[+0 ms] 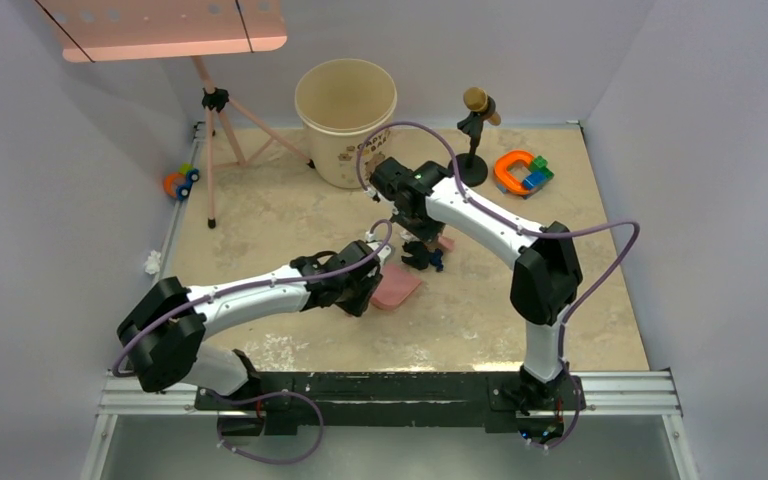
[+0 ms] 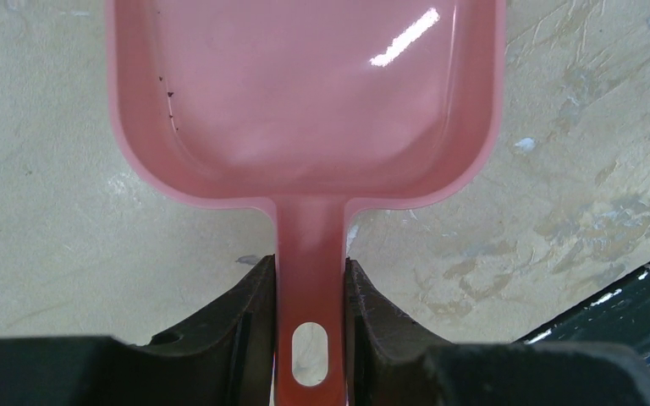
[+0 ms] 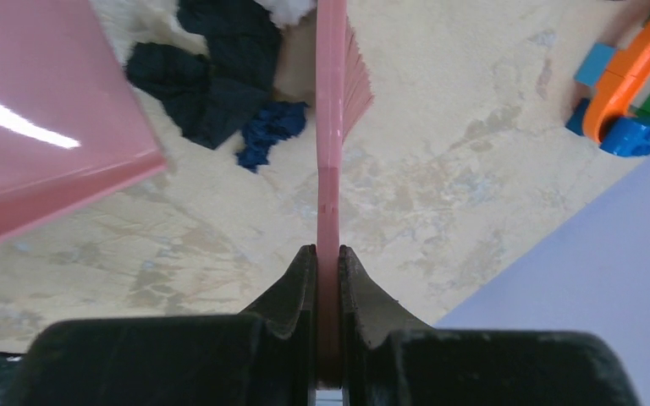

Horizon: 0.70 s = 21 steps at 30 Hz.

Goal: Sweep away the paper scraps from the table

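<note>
My left gripper (image 2: 309,262) is shut on the handle of a pink dustpan (image 2: 305,93), whose tray lies flat on the table (image 1: 290,215) near the middle. The dustpan (image 1: 397,288) looks empty in the left wrist view. My right gripper (image 3: 327,249) is shut on the flat handle of a pink brush (image 3: 332,127), bristles down. Black paper scraps (image 3: 212,76) and a dark blue one (image 3: 271,131) lie bunched just left of the bristles, between the brush and the dustpan's lip (image 3: 42,127). A white scrap (image 3: 288,8) shows beyond them. From above, the scraps (image 1: 422,260) sit under the right gripper (image 1: 415,225).
A cream bucket (image 1: 345,120) stands at the back centre, with a pink tripod (image 1: 222,130) to its left and a microphone stand (image 1: 475,135) to its right. Toy blocks (image 1: 522,172) lie at the back right, another toy (image 1: 180,182) at the left edge. A white wad (image 1: 152,262) lies off the table's left side.
</note>
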### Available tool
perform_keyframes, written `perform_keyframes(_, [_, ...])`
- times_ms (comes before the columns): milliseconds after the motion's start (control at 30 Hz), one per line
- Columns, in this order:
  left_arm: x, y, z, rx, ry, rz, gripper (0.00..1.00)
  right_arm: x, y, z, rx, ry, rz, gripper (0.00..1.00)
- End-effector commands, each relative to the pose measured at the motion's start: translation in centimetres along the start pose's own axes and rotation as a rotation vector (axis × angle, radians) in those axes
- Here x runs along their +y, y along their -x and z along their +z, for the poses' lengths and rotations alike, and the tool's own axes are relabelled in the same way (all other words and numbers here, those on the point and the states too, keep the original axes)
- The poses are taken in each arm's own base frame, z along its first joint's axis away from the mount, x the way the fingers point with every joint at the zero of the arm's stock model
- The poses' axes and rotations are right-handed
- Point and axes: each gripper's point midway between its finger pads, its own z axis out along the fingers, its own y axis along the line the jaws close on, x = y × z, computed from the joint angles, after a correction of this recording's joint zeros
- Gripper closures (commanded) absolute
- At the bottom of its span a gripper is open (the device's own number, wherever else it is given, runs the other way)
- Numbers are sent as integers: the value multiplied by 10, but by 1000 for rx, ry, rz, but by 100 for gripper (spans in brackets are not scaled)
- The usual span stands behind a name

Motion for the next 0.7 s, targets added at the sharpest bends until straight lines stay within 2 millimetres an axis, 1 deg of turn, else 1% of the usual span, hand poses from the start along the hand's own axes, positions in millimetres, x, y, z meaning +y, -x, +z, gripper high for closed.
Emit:
perform_keyframes(0, [-9, 21, 0, -44, -31, 37, 100, 31, 21, -25, -108, 196, 84, 100])
perform_keyframes(67, [-7, 23, 2, -53, -20, 34, 100, 43, 27, -37, -166, 280, 109, 100])
perform_keyframes(133, [-7, 25, 4, -60, -13, 30, 100, 53, 32, -57, -243, 375, 142, 100])
perform_keyframes(233, [-8, 28, 7, -66, -14, 26, 100, 47, 37, -88, -363, 445, 214, 100])
perform_keyframes(267, [-8, 28, 9, -66, -11, 22, 100, 41, 37, -96, -392, 453, 229, 100])
perform_keyframes(300, [-8, 29, 10, -68, -11, 19, 100, 31, 34, -100, -409, 428, 247, 100])
perform_keyframes(333, [-9, 30, 10, -70, -13, 16, 100, 19, 32, -103, -411, 395, 304, 100])
perform_keyframes(433, [-10, 33, 10, -85, -18, 4, 100, -18, 22, -105, -424, 308, 400, 100])
perform_keyframes(467, [-10, 33, 9, -89, -14, -1, 100, -27, 23, -105, -444, 286, 425, 100])
perform_keyframes(500, [-8, 34, 8, -94, -5, -8, 100, -33, 25, -103, -460, 264, 437, 100])
perform_keyframes(567, [-4, 33, 7, -102, 16, -31, 100, -37, 33, -98, -482, 244, 431, 100])
perform_keyframes(667, [-3, 30, 6, -93, 9, -78, 100, -47, 48, -84, -496, 175, 427, 100])
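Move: The black scrap to be swept lies under the brush, about 4 cm back and 4 cm left of the right hand and some 12 cm below it. The blue scrap is 5 cm straight back, the white one 6 cm to the left and level, and the dustpan's tray some 10 cm back and 9 cm left. From the left hand, the black scrap is about 10 cm ahead, 13 cm right, and the tray 4 cm ahead, 8 cm right. Sweep the right hand's brush left and back about 5 cm, driving the black scrap towards the dustpan while rolling the hand's left side up. Carry that roll to some 35 degrees as you lift about 10 cm, then return forward and right, brush clear of the table. Keep both grips, and ease the left hand's dustpan a centimetre or so forward and right to meet the scraps. ##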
